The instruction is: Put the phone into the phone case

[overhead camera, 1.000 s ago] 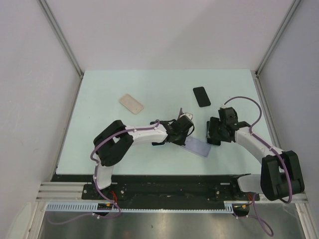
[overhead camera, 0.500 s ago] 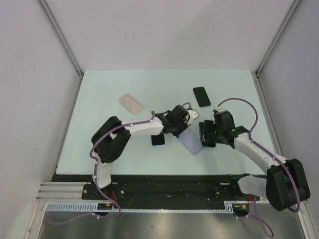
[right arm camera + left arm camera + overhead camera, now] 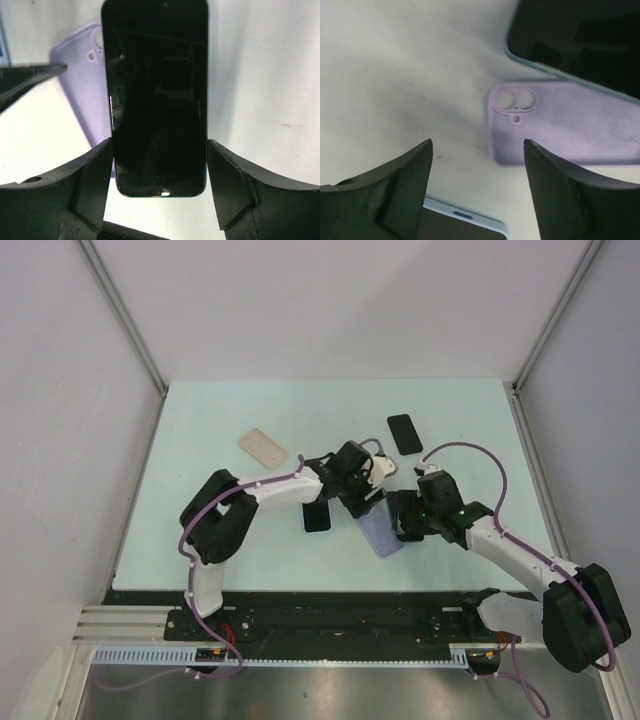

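Observation:
My right gripper (image 3: 158,145) is shut on the sides of a black-screened phone (image 3: 157,95), which it holds lengthwise just above the table. The lilac phone case (image 3: 560,122) lies flat with its camera holes showing, close to the left of that phone (image 3: 400,512). In the top view the case (image 3: 380,533) sits between the two grippers. My left gripper (image 3: 477,145) hovers open over the table beside the case's camera end, with nothing between its fingers. From above, the left gripper (image 3: 366,488) is just behind the case and the right gripper (image 3: 402,516) at its right edge.
A second dark phone with a pale blue rim (image 3: 317,517) lies under the left forearm, and its edge (image 3: 465,220) shows below the left jaws. Another black phone (image 3: 405,433) lies at the back right. A beige case (image 3: 263,448) lies at the back left.
My left gripper has opened and let go of the lilac case, which now lies on the table. The right arm has carried the phone leftward up to the case.

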`<move>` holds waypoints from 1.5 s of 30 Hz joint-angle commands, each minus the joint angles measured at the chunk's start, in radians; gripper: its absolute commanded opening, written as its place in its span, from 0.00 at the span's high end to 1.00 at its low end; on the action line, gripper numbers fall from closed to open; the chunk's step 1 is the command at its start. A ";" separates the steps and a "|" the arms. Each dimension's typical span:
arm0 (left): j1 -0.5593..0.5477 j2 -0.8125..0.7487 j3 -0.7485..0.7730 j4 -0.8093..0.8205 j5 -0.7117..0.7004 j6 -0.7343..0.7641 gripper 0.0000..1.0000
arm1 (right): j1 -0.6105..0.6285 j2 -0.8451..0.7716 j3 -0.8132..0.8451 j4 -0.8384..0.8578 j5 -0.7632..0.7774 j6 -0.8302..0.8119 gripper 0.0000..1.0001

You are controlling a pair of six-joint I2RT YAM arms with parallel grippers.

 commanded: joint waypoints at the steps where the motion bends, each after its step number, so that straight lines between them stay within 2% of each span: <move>1: 0.104 -0.077 0.038 0.083 0.128 -0.108 0.16 | 0.060 -0.040 0.002 0.111 0.019 -0.033 0.52; 2: 0.112 -0.111 0.030 0.095 0.115 -0.178 0.05 | 0.078 -0.040 0.002 0.117 0.021 -0.041 0.52; 5: 0.138 -0.211 -0.032 0.145 0.046 -0.275 0.00 | 0.100 -0.031 0.002 0.149 0.019 -0.053 0.53; 8: 0.158 -0.314 -0.082 0.156 -0.075 -0.343 0.00 | 0.121 -0.019 0.002 0.166 0.018 -0.062 0.53; 11: 0.178 -0.415 -0.119 0.143 -0.222 -0.415 0.00 | 0.155 -0.001 0.002 0.176 0.070 -0.077 0.53; 14: 0.204 -0.493 -0.131 0.120 -0.312 -0.512 0.00 | 0.217 0.021 0.002 0.194 0.113 -0.097 0.52; 16: 0.244 -0.518 -0.120 0.053 -0.231 -0.514 0.00 | 0.253 0.042 0.000 0.202 0.128 -0.101 0.52; 18: 0.270 -0.536 -0.137 0.043 -0.070 -0.512 0.00 | 0.273 0.059 0.000 0.211 0.148 -0.097 0.52; 22: 0.325 -0.582 -0.183 0.053 0.094 -0.569 0.00 | 0.312 0.105 0.000 0.208 0.190 -0.088 0.52; 26: 0.325 -0.617 -0.212 0.030 0.124 -0.576 0.00 | 0.332 0.145 0.000 0.206 0.229 -0.078 0.52; 29: 0.327 -0.644 -0.241 0.040 0.096 -0.575 0.00 | 0.342 0.157 0.002 0.203 0.246 -0.067 0.51; 36: 0.325 -0.654 -0.261 0.034 0.067 -0.566 0.01 | 0.364 0.191 0.002 0.208 0.262 -0.062 0.41; 42: 0.327 -0.653 -0.260 0.020 0.050 -0.555 0.01 | 0.385 0.167 0.003 0.194 0.286 -0.056 0.27; 45: 0.325 -0.654 -0.261 0.020 0.055 -0.556 0.01 | 0.379 0.134 0.012 0.176 0.288 -0.053 0.24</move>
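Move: Purple phone case: its middle lies about 8 cm to the right gripper's left, 1 cm ahead and 5 cm below. The held phone's middle is some 4 cm ahead of that gripper and 1 cm left. The blue-cased phone lies about 28 cm left of the right gripper, 5 cm farther out, 5 cm down. From the left gripper, the case's middle is some 7 cm back, 5 cm right and 2 cm below. Keep the phone gripped in the right hand; carry it about 6 cm left over the purple case, easing back 2 cm and turning some 15 degrees counter-clockwise, then lower it roughly 4 cm onto the case, rolling its left side down. Meanwhile open the left gripper fully and clear it from the case's far end, forward and steeply up, then left and slightly back. ##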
